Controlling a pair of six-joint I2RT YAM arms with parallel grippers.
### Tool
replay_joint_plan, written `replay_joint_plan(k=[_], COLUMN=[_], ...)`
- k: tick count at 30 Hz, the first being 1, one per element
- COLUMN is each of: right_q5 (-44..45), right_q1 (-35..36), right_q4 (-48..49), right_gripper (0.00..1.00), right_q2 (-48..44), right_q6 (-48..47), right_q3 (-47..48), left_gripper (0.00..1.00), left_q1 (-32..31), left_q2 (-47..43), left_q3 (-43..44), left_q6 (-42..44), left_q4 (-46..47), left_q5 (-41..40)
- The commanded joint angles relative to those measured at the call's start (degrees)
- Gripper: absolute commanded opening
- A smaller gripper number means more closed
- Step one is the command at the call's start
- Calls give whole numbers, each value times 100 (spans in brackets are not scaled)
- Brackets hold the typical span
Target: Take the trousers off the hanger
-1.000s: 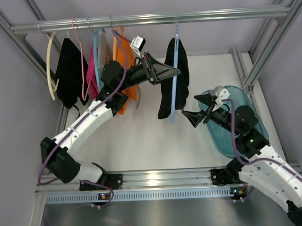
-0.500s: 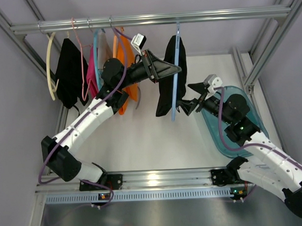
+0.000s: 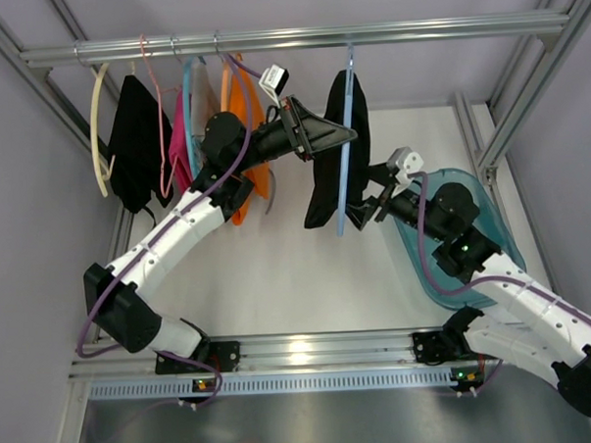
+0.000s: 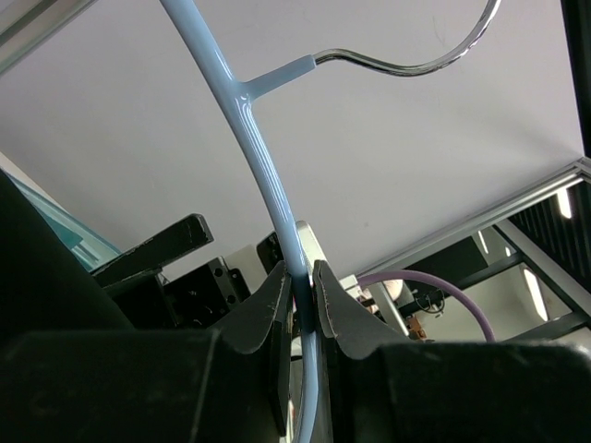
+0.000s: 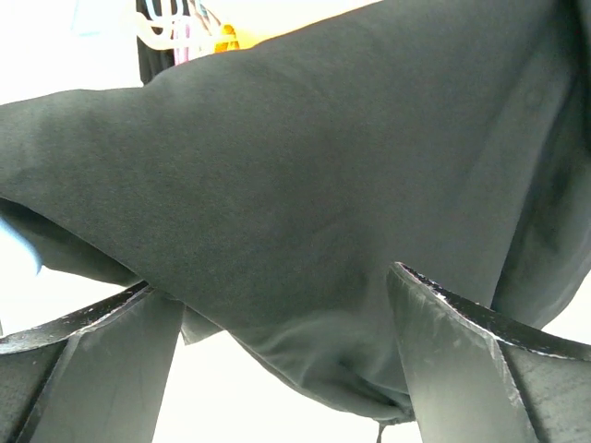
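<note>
Black trousers [image 3: 325, 181] hang over a light-blue hanger [image 3: 345, 185] held off the rail by my left gripper. My left gripper [image 3: 349, 136] is shut on that hanger's arm; in the left wrist view its jaws [image 4: 300, 269] pinch the blue bar [image 4: 249, 120] below the metal hook. My right gripper [image 3: 365, 207] is open at the trousers' lower right side. In the right wrist view the black cloth [image 5: 277, 166] fills the gap between the open jaws [image 5: 272, 281], which stand apart from it. Orange trousers [image 3: 246, 106] hang further left, behind my left arm.
The metal rail [image 3: 297, 37] crosses the back. At its left hang a cream hanger [image 3: 97, 132] with a black garment [image 3: 135, 150], a pink garment [image 3: 181, 148] and more hangers. A teal tray [image 3: 487, 223] lies at the right, under my right arm. Frame posts stand at both sides.
My right arm has moved slightly left, closer to the black trousers, gripper open. My left gripper has shifted slightly right, still holding the hanger.
</note>
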Motion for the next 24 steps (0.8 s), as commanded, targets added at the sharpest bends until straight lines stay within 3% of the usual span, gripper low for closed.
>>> replay_joint_plan(k=[1,5,15,17,20,24], right_q5=[295,1042,1106,1088,1219,1448], right_q1=[121,130,130,121,121,121], right_q4=[291,282,370,362,370,406], right_gripper=[87,81,73,67,46,25], right_q2=[25,140,237,237,280,272], right_q6=[-266,-468,-890,-882,-838,-838], right_q3=[330,374,269,260,277,365], left_gripper=[0,0,0,0,0,0], left_q1=[-20,-20,-20,-20,-20,-20], left_q2=[-106,-168,-230,-247,-238,-247], left_q3=[408,364,320,329,312,276], left_q6=[84,102,102,102,102,128], left_q4=[645,636,645,645,645,619], left_q5=[-40,-31,13,13,39,39])
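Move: The right hand is open, with the lower edge of the black trousers about 4 cm ahead of it, 1 cm to its right and roughly level in height. The blue hanger's near end lies some 4 cm left of the hand and 6 cm back, and the teal basket about 26 cm right, level with it and 30 cm below. From the left hand, which already grips the hanger, that trouser edge is about 16 cm down, 4 cm ahead and straight in line sideways. The right fingers come to pinch the black cloth at its lower edge: the hand slides about 4 cm forward and 2 cm to its right, swinging some 10 degrees clockwise, then slows almost to a stop while the fingers close most of the way with fabric between them. The left hand stays put, still clamping the blue hanger. ##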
